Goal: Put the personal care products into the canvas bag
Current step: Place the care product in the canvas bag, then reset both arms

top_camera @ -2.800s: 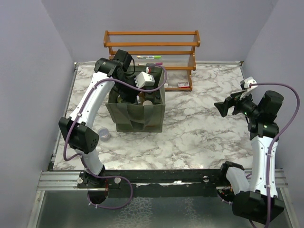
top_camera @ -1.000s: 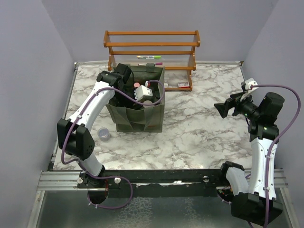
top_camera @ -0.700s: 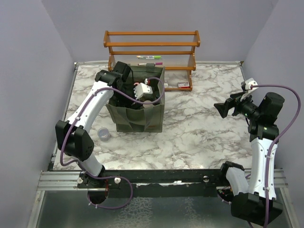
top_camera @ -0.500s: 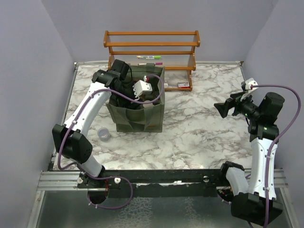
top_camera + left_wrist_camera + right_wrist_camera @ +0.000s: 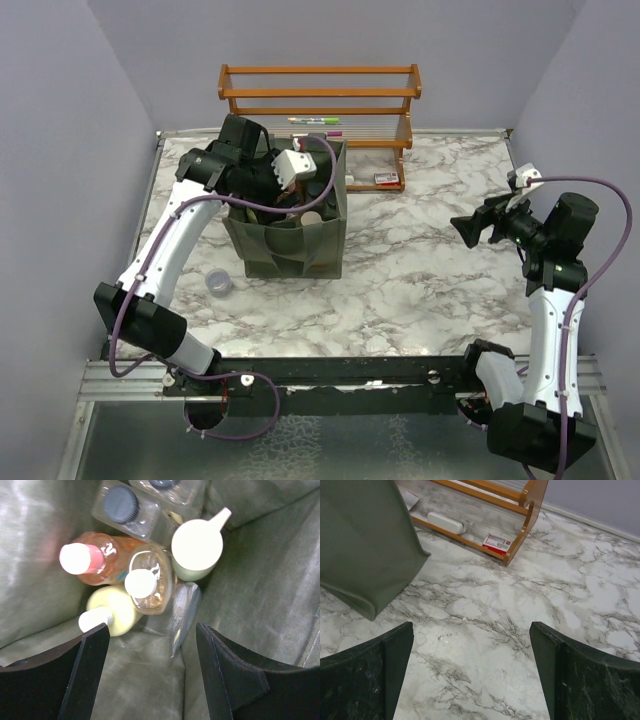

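The olive canvas bag (image 5: pixel 290 245) stands at the table's back left. My left gripper (image 5: pixel 272 188) hangs open and empty over its mouth. In the left wrist view the gripper (image 5: pixel 151 630) looks down at the bag's floor (image 5: pixel 140 680). Inside lie clear bottles with black caps (image 5: pixel 120 505), an orange bottle with a pink cap (image 5: pixel 102 562), an amber bottle with a white cap (image 5: pixel 150 582), a pale green bottle (image 5: pixel 112 612), a green pump bottle (image 5: pixel 196 547) and a grey pouch (image 5: pixel 184 612). My right gripper (image 5: pixel 468 230) is open and empty above the marble at the right (image 5: pixel 470 630).
A wooden slatted rack (image 5: pixel 320 95) with green and pink markers (image 5: pixel 315 122) stands behind the bag. A small red box (image 5: pixel 496 542) and a white object (image 5: pixel 445 522) lie at the rack's foot. A lavender cup (image 5: pixel 218 283) sits left of the bag.
My left gripper has risen out of the bag and shifted left and back, staying open. The bottles stay in the bag. The right arm has not moved.
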### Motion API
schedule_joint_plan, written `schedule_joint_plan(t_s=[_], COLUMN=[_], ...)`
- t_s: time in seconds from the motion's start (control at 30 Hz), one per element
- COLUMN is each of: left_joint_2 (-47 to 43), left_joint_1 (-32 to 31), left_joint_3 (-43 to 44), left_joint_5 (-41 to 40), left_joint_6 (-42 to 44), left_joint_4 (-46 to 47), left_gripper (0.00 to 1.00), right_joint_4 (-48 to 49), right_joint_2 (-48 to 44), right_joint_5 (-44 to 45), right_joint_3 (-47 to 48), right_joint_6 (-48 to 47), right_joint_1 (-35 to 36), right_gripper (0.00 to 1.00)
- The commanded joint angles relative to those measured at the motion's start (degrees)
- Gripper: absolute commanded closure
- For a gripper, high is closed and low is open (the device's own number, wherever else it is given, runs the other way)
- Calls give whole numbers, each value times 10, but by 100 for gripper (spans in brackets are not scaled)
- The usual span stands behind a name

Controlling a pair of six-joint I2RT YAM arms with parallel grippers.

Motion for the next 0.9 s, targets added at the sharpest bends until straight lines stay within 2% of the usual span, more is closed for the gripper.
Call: schedule_joint_plan(t_s=[0.0,0.37,0.67,0.87], left_joint_2=[-32,-108,-176,-237], left_joint_1=[5,12,21,24], left_joint_3=[24,-35,-97,-148], left_joint_5=[-27,-70,-168,-232], left_joint_6=[-37,-104,-186,-234], left_joint_4=[35,137,252,328], left_gripper=[27,18,13,1], right_joint_4=[-25,-144,-191,-199], right_joint_2=[19,108,150,186], right_joint_5=[-4,57,117,64], right_joint_3=[39,148,185,219], right_joint_6=[-29,-102,-143,-101], right_joint_1=[-4,-4,-4,-3], right_gripper=[0,0,0,0])
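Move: At the bag's mouth, empty and already free of the care product, the left hand has the pale-topped green bottle about 6 cm to its right, 1 cm back, its middle some 14 cm below. At much the same depth, the red-capped bottle stands about 5 cm ahead and 2 cm right of the hand, the yellow bottle about 3 cm left and 1 cm ahead. From the right hand, the green bottle lies about 30 cm left, 3 cm ahead and 15 cm lower. Rising out of the canvas bag by about 9 cm, the left hand climbs nearly straight up at first, then also swings some 5 cm left, away from the green bottle, its fingers spreading wider as they tip up and turn counter-clockwise, roughly 25 degrees each. Over bare table, the empty right hand eases right and forward away from the bag, dipping its open fingers a little. ##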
